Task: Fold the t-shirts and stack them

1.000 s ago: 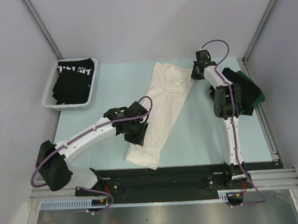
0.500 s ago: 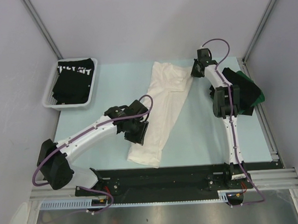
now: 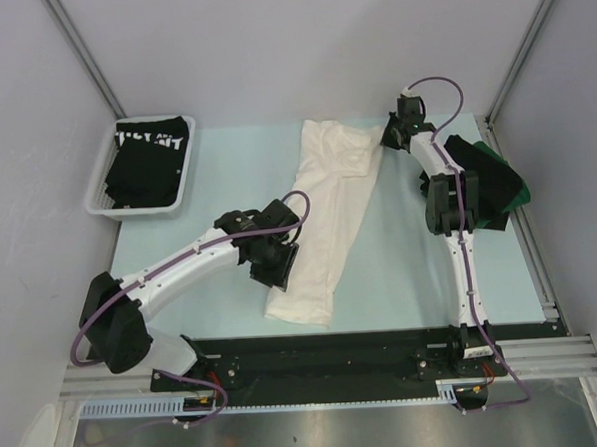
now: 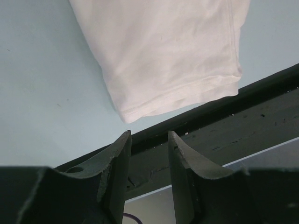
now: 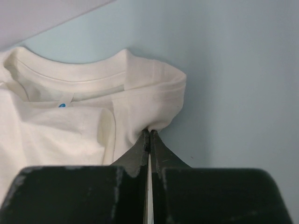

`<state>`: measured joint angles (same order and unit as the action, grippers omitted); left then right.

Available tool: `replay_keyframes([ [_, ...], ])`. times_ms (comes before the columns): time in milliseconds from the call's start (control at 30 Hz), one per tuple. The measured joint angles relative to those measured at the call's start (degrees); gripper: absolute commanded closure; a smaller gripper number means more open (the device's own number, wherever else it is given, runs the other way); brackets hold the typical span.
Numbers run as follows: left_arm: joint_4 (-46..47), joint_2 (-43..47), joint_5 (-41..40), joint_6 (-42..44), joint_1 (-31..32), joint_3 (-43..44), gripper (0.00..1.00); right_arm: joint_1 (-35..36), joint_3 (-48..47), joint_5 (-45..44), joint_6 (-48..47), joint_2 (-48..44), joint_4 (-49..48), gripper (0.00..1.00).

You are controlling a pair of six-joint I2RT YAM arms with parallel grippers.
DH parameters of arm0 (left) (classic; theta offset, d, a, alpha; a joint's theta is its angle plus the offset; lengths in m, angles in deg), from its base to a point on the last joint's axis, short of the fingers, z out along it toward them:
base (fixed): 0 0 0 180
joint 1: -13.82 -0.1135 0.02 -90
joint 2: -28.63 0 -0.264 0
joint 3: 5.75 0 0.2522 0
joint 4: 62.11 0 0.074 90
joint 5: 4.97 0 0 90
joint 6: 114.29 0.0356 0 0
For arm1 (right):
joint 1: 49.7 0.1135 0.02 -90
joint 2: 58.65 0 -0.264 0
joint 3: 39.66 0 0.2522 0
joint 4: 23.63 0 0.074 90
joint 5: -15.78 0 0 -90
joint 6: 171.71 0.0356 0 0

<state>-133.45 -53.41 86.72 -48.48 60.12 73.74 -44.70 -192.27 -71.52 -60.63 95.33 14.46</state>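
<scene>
A white t-shirt (image 3: 330,207), folded into a long strip, lies slanted across the table from the far middle to the near middle. My right gripper (image 3: 389,137) is shut on the cloth at the shoulder beside the collar; in the right wrist view the t-shirt (image 5: 70,121) bunches into the gripper (image 5: 149,133). My left gripper (image 3: 279,275) hovers open just left of the hem end. In the left wrist view the gripper (image 4: 149,135) holds nothing, and the hem of the t-shirt (image 4: 173,51) lies ahead of it. A black t-shirt with white lettering (image 3: 147,161) fills the basket.
The white mesh basket (image 3: 102,201) stands at the far left. A dark green t-shirt (image 3: 504,168) and a black one (image 3: 493,211) lie piled at the right edge, behind my right arm. The black frame rail (image 3: 335,347) runs along the near edge, close under the hem.
My right gripper has shut on the shirt's shoulder and drawn it slightly towards the far side. The hem end has slid away from the rail. My left gripper has stayed open.
</scene>
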Motion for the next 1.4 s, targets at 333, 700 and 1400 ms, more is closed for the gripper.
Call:
replay_keyframes([
  [333, -0.3, -0.2, 0.0, 0.3, -0.1, 0.1, 0.58, 0.0, -1.5, 2.4, 4.4, 2.5, -6.7, 1.00],
  [700, -0.7, -0.2, 0.0, 0.3, -0.2, 0.1, 0.58, 0.0, -3.8, 3.2, 8.1, 4.3, -12.2, 1.00],
  [1400, -0.2, -0.2, 0.1, 0.3, -0.5, 0.1, 0.57, -0.2, 6.7, 2.2, 6.6, -1.0, -14.8, 0.00],
])
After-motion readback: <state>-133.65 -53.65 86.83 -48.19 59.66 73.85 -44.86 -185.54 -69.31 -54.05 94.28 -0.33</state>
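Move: Some 8 cm straight ahead of the right hand, and a little below it, is the far table edge; the hand already pinches the t-shirt's far right corner, beside the collar. From this hand the t-shirt's middle lies about 24 cm back and 16 cm left, the dark folded shirts about 15 cm back and 19 cm right. From the left hand, that stretch of edge is roughly 58 cm ahead, 24 cm right and 10 cm lower. Dragging the pinched collar-end corner, the right hand goes forward about 4 cm, a little left and up, while its wrist tips up and its left side rises some 10 degrees. After a brief pause it dips about 2 cm as the fingers open and let go of the corner, then draws back about 2 cm and rises slightly, still opening. ##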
